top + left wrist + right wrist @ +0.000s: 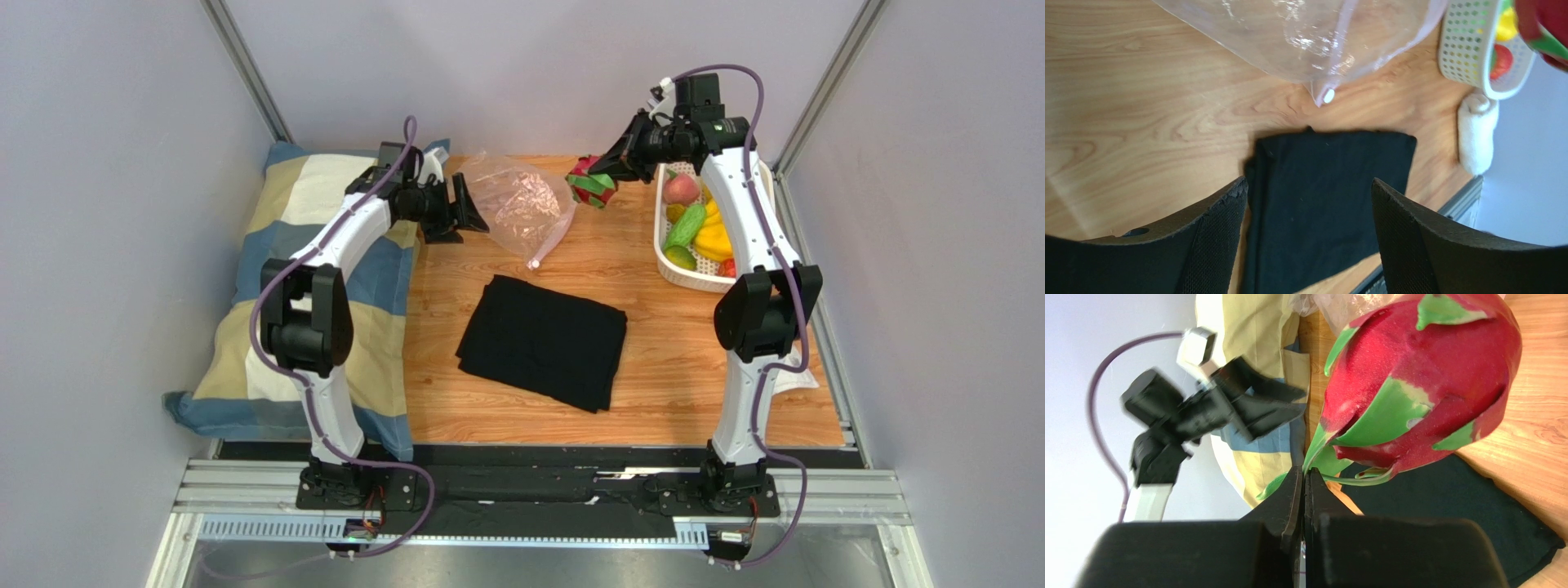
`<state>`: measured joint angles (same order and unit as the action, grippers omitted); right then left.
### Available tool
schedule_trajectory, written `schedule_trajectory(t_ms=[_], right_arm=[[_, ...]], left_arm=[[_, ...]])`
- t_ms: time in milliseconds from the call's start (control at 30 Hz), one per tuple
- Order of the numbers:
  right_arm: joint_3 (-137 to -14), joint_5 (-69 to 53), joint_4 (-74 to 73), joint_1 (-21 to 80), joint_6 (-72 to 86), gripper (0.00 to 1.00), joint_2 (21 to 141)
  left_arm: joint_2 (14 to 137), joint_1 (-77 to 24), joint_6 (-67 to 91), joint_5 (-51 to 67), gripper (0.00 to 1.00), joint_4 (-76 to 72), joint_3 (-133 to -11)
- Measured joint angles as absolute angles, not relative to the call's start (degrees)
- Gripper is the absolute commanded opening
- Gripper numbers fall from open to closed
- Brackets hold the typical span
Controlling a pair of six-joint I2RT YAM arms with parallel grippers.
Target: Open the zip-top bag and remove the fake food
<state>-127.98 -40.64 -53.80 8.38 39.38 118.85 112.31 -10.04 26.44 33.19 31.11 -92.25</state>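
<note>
The clear zip-top bag (521, 202) lies crumpled at the back of the table; it also fills the top of the left wrist view (1303, 30). My left gripper (470, 206) is open and empty beside the bag's left edge. My right gripper (617, 165) is shut on a green leaf of the pink-red spiky fruit (593, 181) and holds it in the air between the bag and the basket. The fruit fills the right wrist view (1419, 380). Other fake food lies in the white basket (669, 270): an apple (682, 189), a green piece (687, 224), bananas (713, 239).
A folded black cloth (543, 339) lies mid-table. A checked pillow (288, 282) lies along the left edge. A white rolled cloth (1476, 131) lies near the basket (1468, 55) at the table's right edge. Grey walls enclose three sides.
</note>
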Motion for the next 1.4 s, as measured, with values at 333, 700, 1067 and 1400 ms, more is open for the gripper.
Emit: schedule_trajectory(t_ms=[333,700,1067,1400], right_arm=[[-128.0,-29.7,-56.8,1.9,38.0,0.00,118.6],[-121.1,-22.9,-54.1,-12.4,28.5,0.00,116.0],[-103.5,-28.5,-53.2,-15.3,18.1,0.29,113.2],[-100.8,-17.1,-63.6,-15.8,18.8,0.97,109.8]], left_arm=[[102.7,-12.1,24.5,37.3,0.79,35.0,-90.9],[96.2,-23.9,23.0,37.8,0.81,36.4,-88.7],[89.7,-25.8,22.2,40.1,0.84,35.3,-85.4],[82.1,-26.8,22.9,35.2,0.99,34.9,-82.3]])
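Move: The fruit basket that my right hand is taking the dragon fruit to lies about 23 cm to its right, only 2 cm back and some 24 cm below. The emptied zip-top bag is roughly 16 cm to this hand's left, level with it fore and aft, 27 cm down. A white cloth roll sits about 21 cm nearer me than the basket and 6 cm farther right. From my left hand the basket is some 46 cm right, 3 cm ahead and 10 cm lower. Still pinching the dragon fruit by its leaves, I swing my right hand about 22 cm right to the basket, then lower it and draw it back some 11 cm each way, tipping the fingers to point steeply down, and open them to let go. Meanwhile my empty left hand, still open, withdraws from the bag, back and up with some drift right. ##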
